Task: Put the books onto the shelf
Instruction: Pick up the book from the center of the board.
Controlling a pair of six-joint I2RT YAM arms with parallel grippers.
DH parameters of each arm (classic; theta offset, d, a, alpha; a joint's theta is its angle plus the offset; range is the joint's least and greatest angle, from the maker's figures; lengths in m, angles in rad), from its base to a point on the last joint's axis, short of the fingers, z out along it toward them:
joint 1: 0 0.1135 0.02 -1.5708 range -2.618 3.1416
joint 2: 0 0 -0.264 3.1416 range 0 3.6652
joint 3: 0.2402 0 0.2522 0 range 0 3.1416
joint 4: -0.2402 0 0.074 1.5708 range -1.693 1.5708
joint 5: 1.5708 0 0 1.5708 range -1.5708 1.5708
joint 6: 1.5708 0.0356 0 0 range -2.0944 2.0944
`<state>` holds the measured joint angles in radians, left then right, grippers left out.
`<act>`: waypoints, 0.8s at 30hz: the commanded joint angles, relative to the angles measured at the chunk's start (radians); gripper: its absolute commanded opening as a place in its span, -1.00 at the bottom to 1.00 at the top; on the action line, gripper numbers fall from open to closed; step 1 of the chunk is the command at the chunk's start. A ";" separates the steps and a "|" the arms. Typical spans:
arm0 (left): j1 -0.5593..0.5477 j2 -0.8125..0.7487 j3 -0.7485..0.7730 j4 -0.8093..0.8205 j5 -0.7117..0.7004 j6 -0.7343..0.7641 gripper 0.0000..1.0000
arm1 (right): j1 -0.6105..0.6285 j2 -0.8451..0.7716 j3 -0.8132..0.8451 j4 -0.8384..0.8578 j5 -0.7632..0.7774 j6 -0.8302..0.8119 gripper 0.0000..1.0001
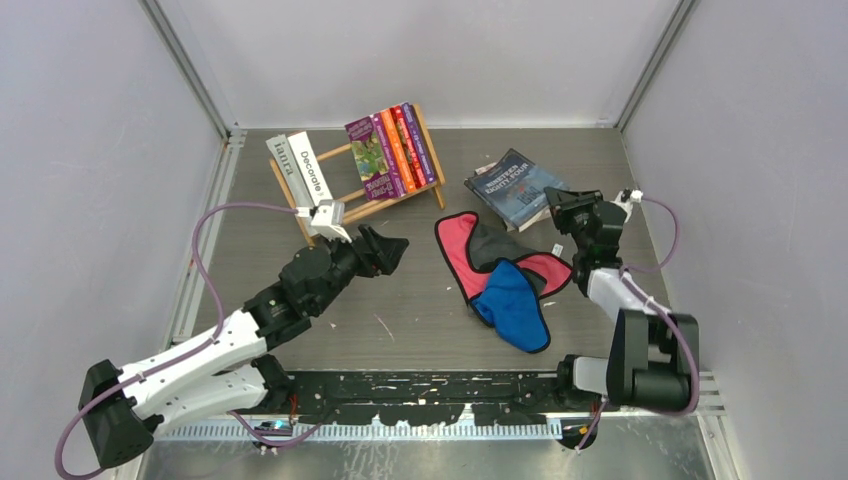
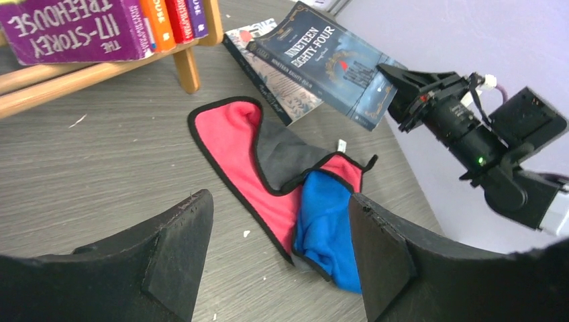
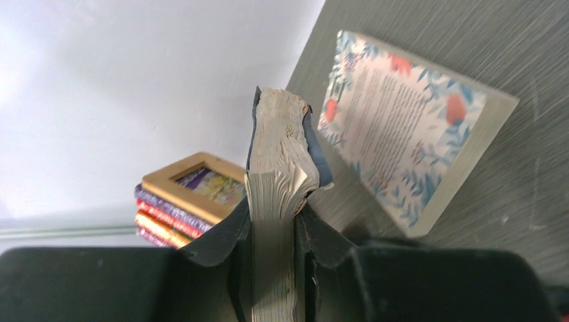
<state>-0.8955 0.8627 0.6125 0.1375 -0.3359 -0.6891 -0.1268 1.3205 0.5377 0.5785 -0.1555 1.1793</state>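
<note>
The light-wood shelf (image 1: 336,153) stands at the back with grey and white "Decorate" books (image 1: 300,165) at its left end. Purple, orange and red paperbacks (image 1: 392,150) fill its right end. My right gripper (image 3: 275,215) is shut on the edge of the dark "Nineteen Eighty-Four" book (image 1: 512,185), lifting it tilted off the table. A pink-floral book (image 3: 402,127) lies flat under it. My left gripper (image 1: 390,250) hovers open in front of the shelf, nothing between its fingers (image 2: 181,241). It faces the cloths and the held dark book (image 2: 329,60).
A red cloth (image 1: 455,250), a grey cloth (image 1: 490,243) and a blue cloth (image 1: 512,305) lie bunched together between the two grippers. Grey walls close the table at the back and on both sides.
</note>
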 commanded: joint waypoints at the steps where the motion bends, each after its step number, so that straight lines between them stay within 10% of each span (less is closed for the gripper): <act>1: -0.002 0.021 0.079 0.053 0.042 -0.049 0.48 | 0.034 -0.211 -0.031 0.083 -0.044 0.081 -0.98; 24: -0.002 0.076 0.141 0.052 0.013 -0.155 0.57 | 0.500 -0.834 -0.162 -0.210 0.215 0.145 -0.98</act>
<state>-0.8955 0.9638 0.7231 0.1635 -0.3134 -0.8242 0.3439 0.5396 0.3580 0.2405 -0.0158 1.2606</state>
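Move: The right hand already holds the Nineteen Eighty-Four book by its right edge, the book's middle about 9 cm to its left and 2 farther out. The shelf's gap lies some 52 cm left, 6 ahead and 9 lower, with the purple book bounding it at 45 left, 9 ahead. Below the hand are the pale book, 6 left and 7 ahead, and the mitts, 11 left and 15 back. From the left hand the gap is about 22 ahead, 16 left. Keeping its pinch on the book's edge, the right hand sweeps back about 15 cm and left some 13 while rising around 9, bringing the book away from the pale book towards the shelf and the open left gripper, as the wrist swings roughly 20 degrees counter-clockwise and its fingers tip up about 15. The left hand, empty and open, rises about 3 cm and edges to its right, rolling a little so its left side drops. ##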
